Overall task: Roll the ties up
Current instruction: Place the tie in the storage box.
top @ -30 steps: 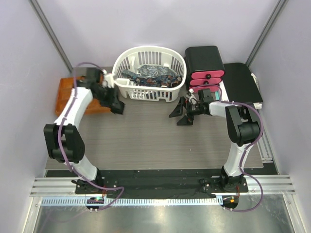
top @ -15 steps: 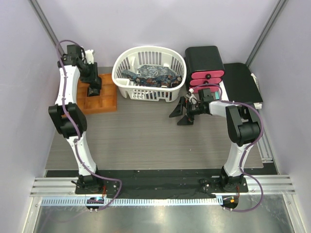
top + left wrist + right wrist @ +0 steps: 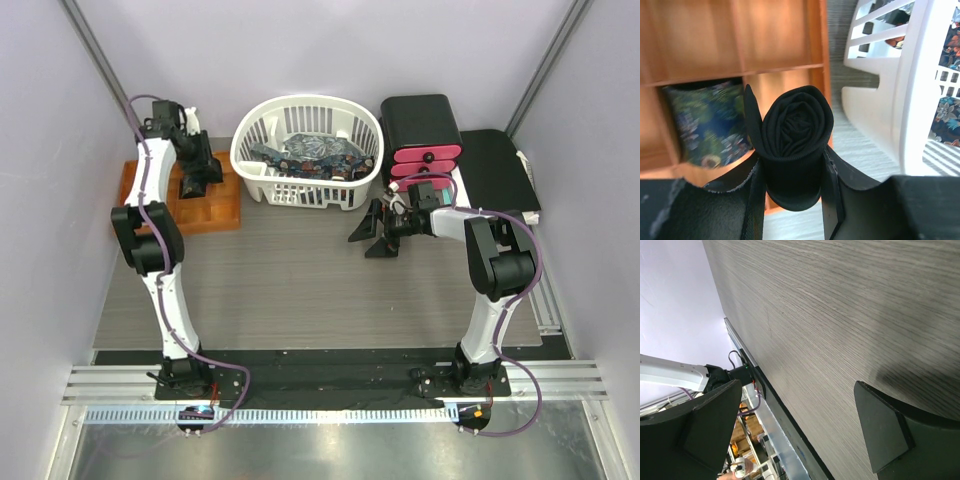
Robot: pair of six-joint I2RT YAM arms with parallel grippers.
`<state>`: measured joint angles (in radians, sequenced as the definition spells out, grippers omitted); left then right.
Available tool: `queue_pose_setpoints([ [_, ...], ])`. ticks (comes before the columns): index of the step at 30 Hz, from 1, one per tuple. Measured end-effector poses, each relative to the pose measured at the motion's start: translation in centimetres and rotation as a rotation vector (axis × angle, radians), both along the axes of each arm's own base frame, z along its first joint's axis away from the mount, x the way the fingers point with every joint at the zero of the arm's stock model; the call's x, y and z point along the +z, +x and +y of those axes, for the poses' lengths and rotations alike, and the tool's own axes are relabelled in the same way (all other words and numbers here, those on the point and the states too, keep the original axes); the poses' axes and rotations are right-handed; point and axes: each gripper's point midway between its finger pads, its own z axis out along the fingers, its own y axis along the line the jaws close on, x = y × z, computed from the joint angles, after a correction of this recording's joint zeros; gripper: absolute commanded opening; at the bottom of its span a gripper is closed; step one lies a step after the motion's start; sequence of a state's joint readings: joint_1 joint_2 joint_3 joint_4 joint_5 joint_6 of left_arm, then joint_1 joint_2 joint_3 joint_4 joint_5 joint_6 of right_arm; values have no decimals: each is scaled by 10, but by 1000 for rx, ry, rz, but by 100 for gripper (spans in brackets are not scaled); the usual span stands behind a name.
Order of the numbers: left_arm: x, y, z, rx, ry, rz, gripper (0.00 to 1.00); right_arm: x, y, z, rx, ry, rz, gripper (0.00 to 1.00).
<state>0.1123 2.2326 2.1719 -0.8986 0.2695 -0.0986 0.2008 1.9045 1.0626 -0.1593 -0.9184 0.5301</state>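
A rolled plain black tie, a tight coil, sits upright between my left gripper's fingers, which are shut on it. It hangs over the wooden compartment tray near the tray's right edge. One compartment to the left holds a rolled blue patterned tie. From the top view, my left gripper is above the orange-brown tray. More patterned ties lie in the white basket. My right gripper stands open above the table, holding nothing.
The white basket wall is close on the right of the left gripper. A black box with pink drawers and a flat black folder stand at the back right. Grey wood-grain tabletop lies under the right gripper.
My left arm has swung from the basket's front-left corner back and leftward over the wooden tray, carrying the black coil. The right arm has not moved.
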Motion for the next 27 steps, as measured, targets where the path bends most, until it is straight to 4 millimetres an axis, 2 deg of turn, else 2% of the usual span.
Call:
queue_pose_setpoints([
  [4,-17,5,-13,-5,-27,23,0,0,0,0,0,0,0,100],
  [9,-39,5,-20,-10,-34,67,0,0,0,0,-2,-1,2,100],
  [17,-79,0,-10,18,9,164,1,0,1,0,-5,-3,2,100],
  [20,-88,0,-7,24,26,178,7,-1,1,0,-6,-6,2,100],
  [27,-88,3,-6,22,62,171,31,-1,1,-1,-9,-7,4,100],
])
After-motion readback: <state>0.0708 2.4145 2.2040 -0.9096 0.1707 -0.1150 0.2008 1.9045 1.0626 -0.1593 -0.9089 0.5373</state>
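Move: Below the left hand, which holds the rolled black tie, lies the empty right-hand compartment of the orange storage box, about 11 cm down and 2 cm to the right. The floral tie fills the compartment some 8 cm to the left of that one; another empty compartment lies about 8 cm beyond it. The white basket stands roughly 25 cm to the hand's right and 5 cm farther out. From the idle right hand, the target compartment is about 37 cm left, 14 cm ahead and slightly lower. Sinking almost straight down by about 9 cm, the left hand carries the rolled black tie into the compartment beside the floral tie, swaying some 2 cm to the right on the way and coming most of the way back. The fingers tip about 10 degrees steeper and keep their grip on the roll as the hand comes to a stop low in the box. ##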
